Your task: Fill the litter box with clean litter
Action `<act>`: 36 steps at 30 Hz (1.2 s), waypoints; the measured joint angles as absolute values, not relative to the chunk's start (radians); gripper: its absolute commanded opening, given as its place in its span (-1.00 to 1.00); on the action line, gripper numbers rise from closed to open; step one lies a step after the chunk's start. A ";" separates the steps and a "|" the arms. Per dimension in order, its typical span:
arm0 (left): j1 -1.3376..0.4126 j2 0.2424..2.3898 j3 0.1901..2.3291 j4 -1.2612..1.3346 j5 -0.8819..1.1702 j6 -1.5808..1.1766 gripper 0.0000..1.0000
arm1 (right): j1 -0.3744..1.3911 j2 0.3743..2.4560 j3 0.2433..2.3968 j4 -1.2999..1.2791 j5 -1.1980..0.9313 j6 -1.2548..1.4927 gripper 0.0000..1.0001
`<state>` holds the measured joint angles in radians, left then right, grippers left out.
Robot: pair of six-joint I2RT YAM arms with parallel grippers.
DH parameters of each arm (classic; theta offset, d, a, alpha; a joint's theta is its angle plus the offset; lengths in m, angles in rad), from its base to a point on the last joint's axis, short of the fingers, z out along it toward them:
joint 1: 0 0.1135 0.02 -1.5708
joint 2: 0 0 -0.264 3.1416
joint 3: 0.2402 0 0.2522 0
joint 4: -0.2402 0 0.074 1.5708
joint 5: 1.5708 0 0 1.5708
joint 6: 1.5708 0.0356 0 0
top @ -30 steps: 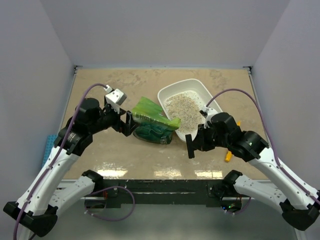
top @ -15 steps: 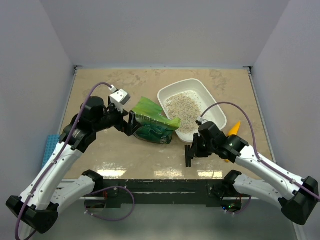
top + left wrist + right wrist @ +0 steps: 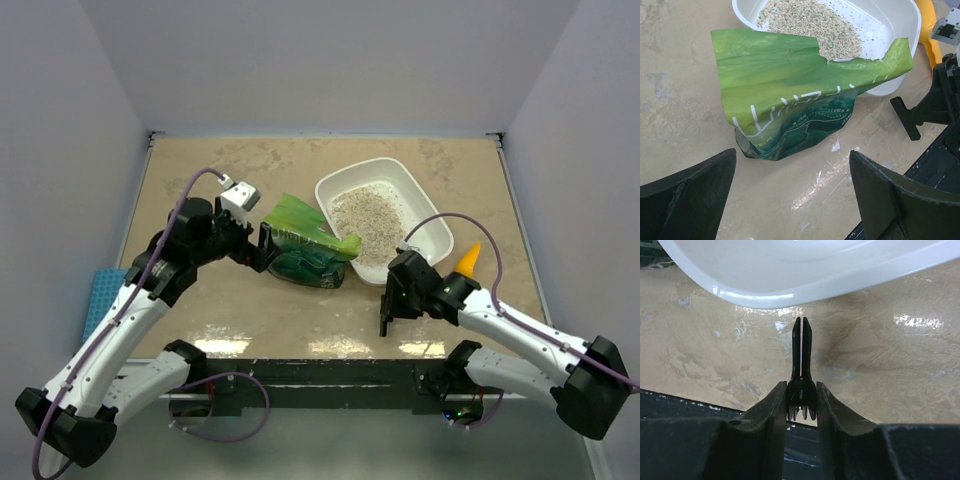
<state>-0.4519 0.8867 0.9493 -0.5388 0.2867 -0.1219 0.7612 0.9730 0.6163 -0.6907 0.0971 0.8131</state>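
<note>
The white litter box [image 3: 432, 228] sits at mid-table with a heap of clean litter [image 3: 365, 215] inside. In the left wrist view the box rim [image 3: 900, 20] and the litter [image 3: 810, 20] lie just beyond a crinkled green bag [image 3: 785, 95]. This bag [image 3: 305, 245] rests against the box's left side. My left gripper [image 3: 262, 248] hovers at the bag's left end, wide open and empty [image 3: 792, 160]. My right gripper [image 3: 385, 305] is in front of the box, its fingers pressed on a slim black spring tool [image 3: 801, 355]. That tool points at the box rim [image 3: 790, 285].
An orange scoop [image 3: 467, 260] lies right of the litter box, also seen in the left wrist view [image 3: 930, 25]. A blue pad [image 3: 100, 300] sits off the table's left edge. The dark front rail [image 3: 330, 372] runs just in front of my right gripper.
My right arm has drawn back and down toward the table's near edge, carrying the black tool. The left arm has shifted only slightly beside the bag.
</note>
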 measured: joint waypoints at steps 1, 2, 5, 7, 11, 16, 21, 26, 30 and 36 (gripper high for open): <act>-0.452 0.889 0.948 -0.537 0.284 -0.122 1.00 | 0.761 0.979 0.616 -0.684 0.097 0.814 -0.30; -0.452 0.892 0.945 -0.533 0.282 -0.122 1.00 | 0.761 0.983 0.616 -0.676 0.099 0.813 -0.25; -0.452 0.897 0.935 -0.528 0.279 -0.122 1.00 | 0.761 0.990 0.616 -0.654 0.101 0.813 -0.02; -0.452 0.900 0.933 -0.528 0.279 -0.122 1.00 | 0.761 0.995 0.616 -0.640 0.104 0.815 0.06; -0.452 0.897 0.933 -0.523 0.275 -0.121 1.00 | 0.761 1.006 0.622 -0.623 0.105 0.812 0.14; -0.452 0.870 0.933 -0.523 0.241 -0.121 1.00 | 0.761 1.014 0.720 -0.661 0.116 0.784 0.21; -0.452 0.840 0.950 -0.523 0.137 -0.130 1.00 | 0.761 1.013 0.965 -0.685 0.123 0.683 0.31; -0.451 0.927 1.034 -0.535 0.053 -0.131 1.00 | 0.761 1.016 1.150 -0.669 0.142 0.544 0.44; -0.414 0.983 1.035 -0.527 0.057 -0.131 1.00 | 0.757 1.045 1.223 -0.626 0.139 0.464 0.44; -0.208 1.105 1.032 -0.447 0.289 -0.142 1.00 | 0.752 1.125 1.246 -0.589 0.110 0.400 0.44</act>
<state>-0.2077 1.1046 1.0321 -0.4465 0.2893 -0.1425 0.7517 1.1248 1.2457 -0.5892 0.1101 0.3996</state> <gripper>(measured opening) 0.997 0.720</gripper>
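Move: The litter bag lies about 14 cm ahead of the right hand and 19 cm to its left, its middle roughly 2 cm higher. The black cutter is still between that hand's fingers, just above the table. The litter box's middle is some 24 cm straight ahead, about level in height, and the yellow scoop about 6 cm ahead and 20 cm to the right. From the left hand, the bag is roughly 6 cm ahead, 9 cm right and 16 cm below. Letting go of the black cutter on the table, the right fingers, already easing apart, spread wide and come free; the hand creeps forward, then sweeps up over 20 cm and about 10 forward, 7 left, tips tilting up some 35 degrees, to high above the gap between bag and litter box. The open left hand, after a small dip, swings forward and left past the bag's left end, turning counter-clockwise. ##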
